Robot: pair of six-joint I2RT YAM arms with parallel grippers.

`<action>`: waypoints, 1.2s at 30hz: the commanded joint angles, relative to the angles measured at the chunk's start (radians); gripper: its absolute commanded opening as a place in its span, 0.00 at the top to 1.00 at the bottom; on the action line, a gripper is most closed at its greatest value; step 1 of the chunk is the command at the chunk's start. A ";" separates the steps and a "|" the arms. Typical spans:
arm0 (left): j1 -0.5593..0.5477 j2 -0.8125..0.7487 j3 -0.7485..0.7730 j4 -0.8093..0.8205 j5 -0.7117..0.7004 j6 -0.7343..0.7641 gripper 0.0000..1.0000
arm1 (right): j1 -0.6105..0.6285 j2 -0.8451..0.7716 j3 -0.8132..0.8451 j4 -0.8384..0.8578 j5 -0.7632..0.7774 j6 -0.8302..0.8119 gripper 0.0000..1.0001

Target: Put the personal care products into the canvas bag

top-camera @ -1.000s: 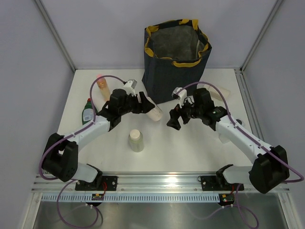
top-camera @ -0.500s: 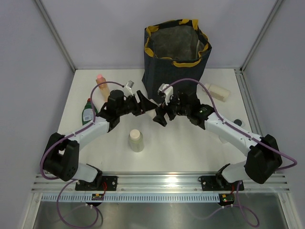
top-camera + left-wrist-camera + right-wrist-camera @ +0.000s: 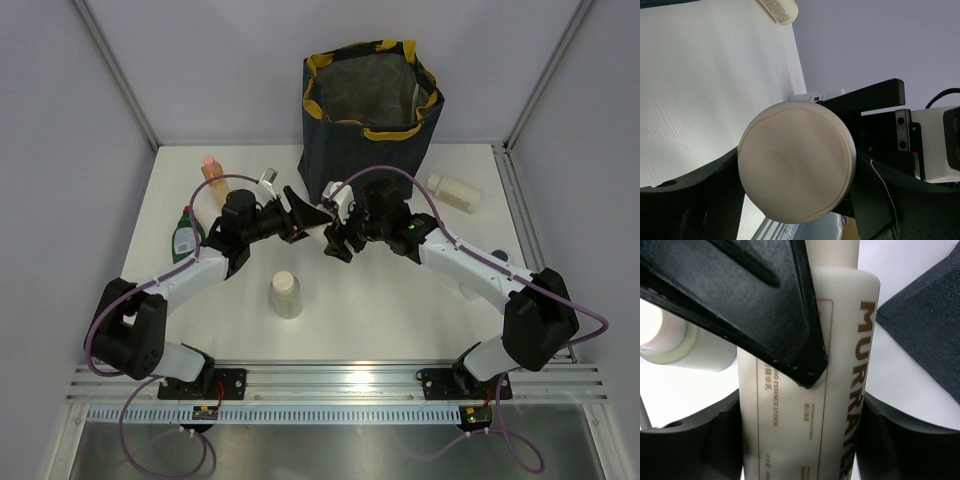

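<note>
A cream lotion bottle [image 3: 319,222] with gold lettering hangs above the table in front of the canvas bag [image 3: 368,150], a dark navy tote with a mustard rim. My left gripper [image 3: 302,216] is shut on its round base [image 3: 797,160]. My right gripper [image 3: 336,238] has both fingers against the sides of the same bottle [image 3: 840,390], shut on it. One left finger [image 3: 765,305] crosses in front of the bottle in the right wrist view. On the table lie a peach bottle with a pink cap [image 3: 212,175], an upright cream bottle [image 3: 285,295] and a beige bottle [image 3: 455,192].
A green bottle [image 3: 185,236] lies at the left edge of the table by the left arm. The bag's corner [image 3: 925,335] is just right of the held bottle. The beige bottle [image 3: 777,9] shows far off in the left wrist view.
The right arm swung left to the bottle in the left gripper, and its jaws closed from wide open onto it. The left gripper lifted the bottle slightly toward the bag.
</note>
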 commanded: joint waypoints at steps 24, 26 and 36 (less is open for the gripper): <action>0.187 -0.224 0.269 -0.277 0.046 0.196 0.01 | -0.117 -0.054 0.345 -0.149 -0.374 0.084 1.00; 0.218 -0.251 0.300 -0.367 0.011 0.268 0.01 | -0.125 -0.046 0.398 -0.173 -0.385 0.092 1.00; 0.262 -0.452 0.383 -0.684 -0.405 0.749 0.01 | -0.234 0.133 1.037 -0.276 -0.213 0.328 1.00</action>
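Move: The white bottle lies across between the grippers, already held by both, its middle a couple of centimetres from either hand point. From the right hand the canvas bag's middle is about 22 cm ahead and 6 cm right, roughly level; the pale green bottle stands some 11 cm back and 10 cm left, 8 cm lower. From the left hand the bag is about 21 cm ahead, 6 cm right; the pink-capped bottle is some 14 cm ahead, 28 cm left and 13 cm lower. The white bottle passes wholly to the right gripper: the left fingers open and come free of it, and the left hand draws off up about 16 cm and as far to the left, its fingers swinging forward and tipping up. The right fingers keep their grip and raise the bottle, slowly then faster, about 24 cm straight up in front of the bag, tipping up some 20 degrees and edging forward at the end. ##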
